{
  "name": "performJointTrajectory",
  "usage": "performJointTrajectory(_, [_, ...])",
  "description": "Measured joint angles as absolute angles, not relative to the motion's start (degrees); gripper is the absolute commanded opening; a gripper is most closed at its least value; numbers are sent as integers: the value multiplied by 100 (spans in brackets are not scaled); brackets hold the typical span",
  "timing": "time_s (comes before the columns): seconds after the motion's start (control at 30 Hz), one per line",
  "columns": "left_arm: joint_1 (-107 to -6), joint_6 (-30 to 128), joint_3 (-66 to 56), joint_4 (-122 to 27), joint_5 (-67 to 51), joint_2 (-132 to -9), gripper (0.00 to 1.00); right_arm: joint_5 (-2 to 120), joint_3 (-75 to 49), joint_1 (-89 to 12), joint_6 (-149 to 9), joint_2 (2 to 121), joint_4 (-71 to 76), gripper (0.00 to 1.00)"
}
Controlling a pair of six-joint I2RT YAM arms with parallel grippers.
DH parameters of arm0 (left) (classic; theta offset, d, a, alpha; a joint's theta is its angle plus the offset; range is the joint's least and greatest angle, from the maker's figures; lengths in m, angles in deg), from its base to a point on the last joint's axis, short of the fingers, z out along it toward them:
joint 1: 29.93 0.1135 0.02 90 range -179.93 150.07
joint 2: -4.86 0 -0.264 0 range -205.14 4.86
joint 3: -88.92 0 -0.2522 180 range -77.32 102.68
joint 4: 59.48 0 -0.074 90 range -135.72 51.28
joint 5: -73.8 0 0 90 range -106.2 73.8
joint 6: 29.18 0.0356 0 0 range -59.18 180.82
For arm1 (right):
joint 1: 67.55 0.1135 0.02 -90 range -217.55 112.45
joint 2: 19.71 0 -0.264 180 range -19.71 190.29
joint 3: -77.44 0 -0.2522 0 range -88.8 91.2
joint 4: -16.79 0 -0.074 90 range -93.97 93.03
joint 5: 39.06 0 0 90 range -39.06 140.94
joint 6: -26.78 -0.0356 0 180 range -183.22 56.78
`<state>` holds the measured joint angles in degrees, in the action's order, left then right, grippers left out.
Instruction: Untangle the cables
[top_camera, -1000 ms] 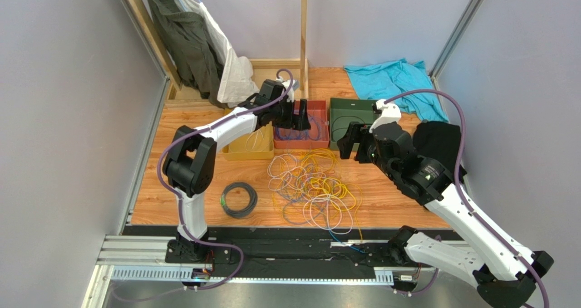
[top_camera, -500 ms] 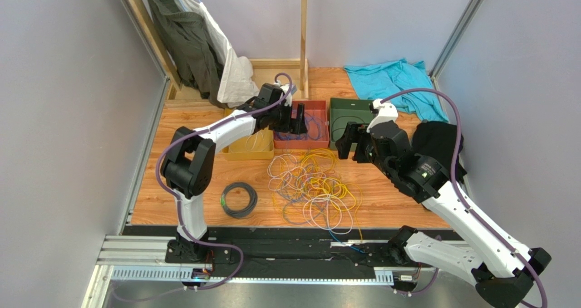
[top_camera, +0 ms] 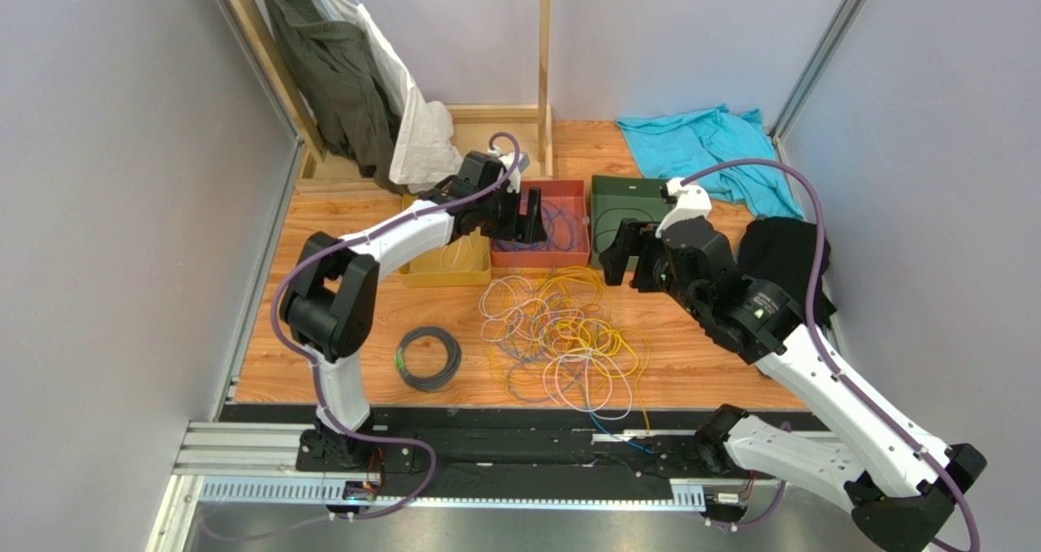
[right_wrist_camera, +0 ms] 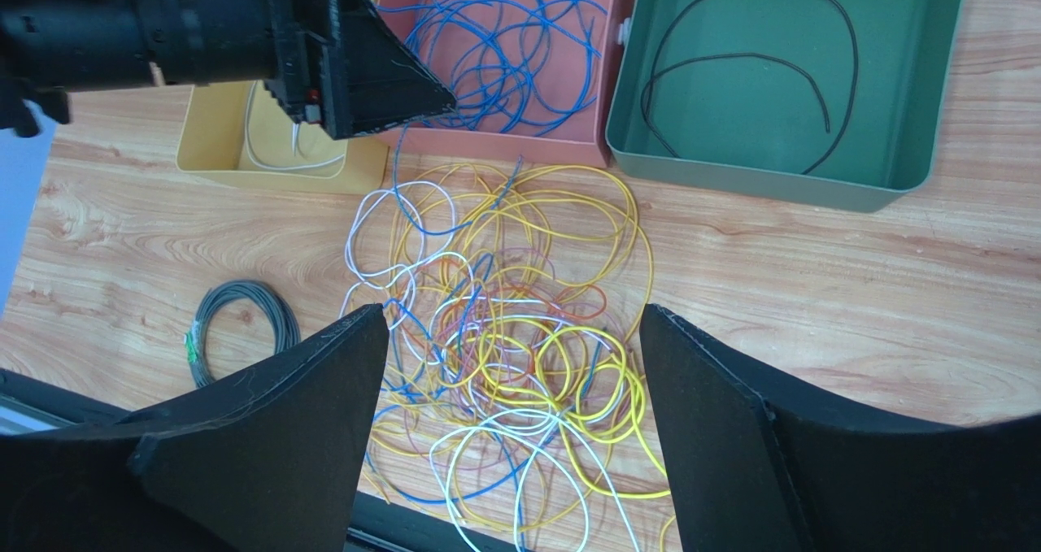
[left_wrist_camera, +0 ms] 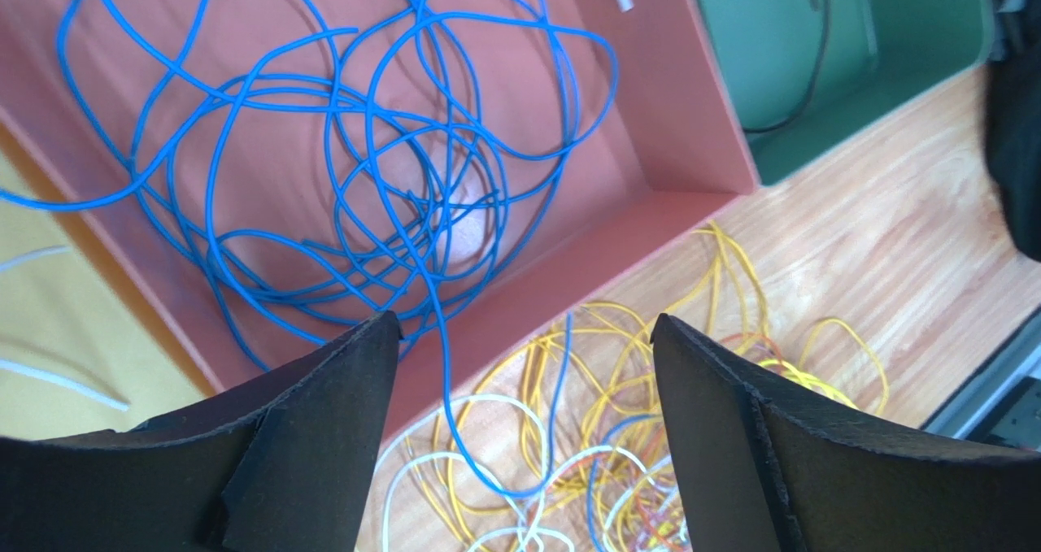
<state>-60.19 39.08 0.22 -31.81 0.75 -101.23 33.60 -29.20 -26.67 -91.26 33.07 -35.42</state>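
The cables (top_camera: 562,333) lie as a loose tangle of yellow, white, blue and orange loops on the wooden table, also seen from the right wrist (right_wrist_camera: 513,333). More blue cable (left_wrist_camera: 367,174) is heaped in the red box (top_camera: 574,192). One blue strand (left_wrist_camera: 446,381) trails over the box's front wall onto the pile. My left gripper (top_camera: 534,211) (left_wrist_camera: 525,323) hovers open above that wall and grips nothing. My right gripper (top_camera: 626,256) (right_wrist_camera: 513,313) hangs open high over the tangle, empty.
A green box (top_camera: 623,198) right of the red one holds one black cable (right_wrist_camera: 843,52). A yellow box (top_camera: 446,266) sits left. A black coil (top_camera: 428,357) lies front left. Teal cloth (top_camera: 703,144), black cloth (top_camera: 788,253), hanging clothes (top_camera: 342,77) and a wooden post (top_camera: 544,64) stand behind.
My left arm's elbow has swung left and its gripper has drawn back slightly over the red box. My right gripper has barely moved.
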Motion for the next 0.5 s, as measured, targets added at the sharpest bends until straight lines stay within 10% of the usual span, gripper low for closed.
performJointTrajectory(0.3, [-6019,3866,96,-3198,55,-10665,67,3358,-2925,-2737,-9126,3302,-3545,80])
performJointTrajectory(0.5, [-6019,3814,96,-3447,18,-10665,4,3369,-2933,-2761,-9126,3320,-3545,79])
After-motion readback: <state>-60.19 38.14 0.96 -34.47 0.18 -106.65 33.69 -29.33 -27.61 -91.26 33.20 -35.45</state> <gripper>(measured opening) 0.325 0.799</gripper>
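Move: The blue cable's strand over the red box's front wall lies some 4 cm below the left hand and 1 cm ahead. The red box's middle is about 5 cm ahead, 3 cm right; the yellow box's 3 cm ahead, 12 cm left; the tangle's 13 cm back, 6 cm right; all roughly 8 cm below. From the right hand, the strand is about 12 cm ahead, 13 cm left, 17 cm below. The left hand sinks about 4 cm to the blue strand by the red box's front wall, fingers closing around it. ##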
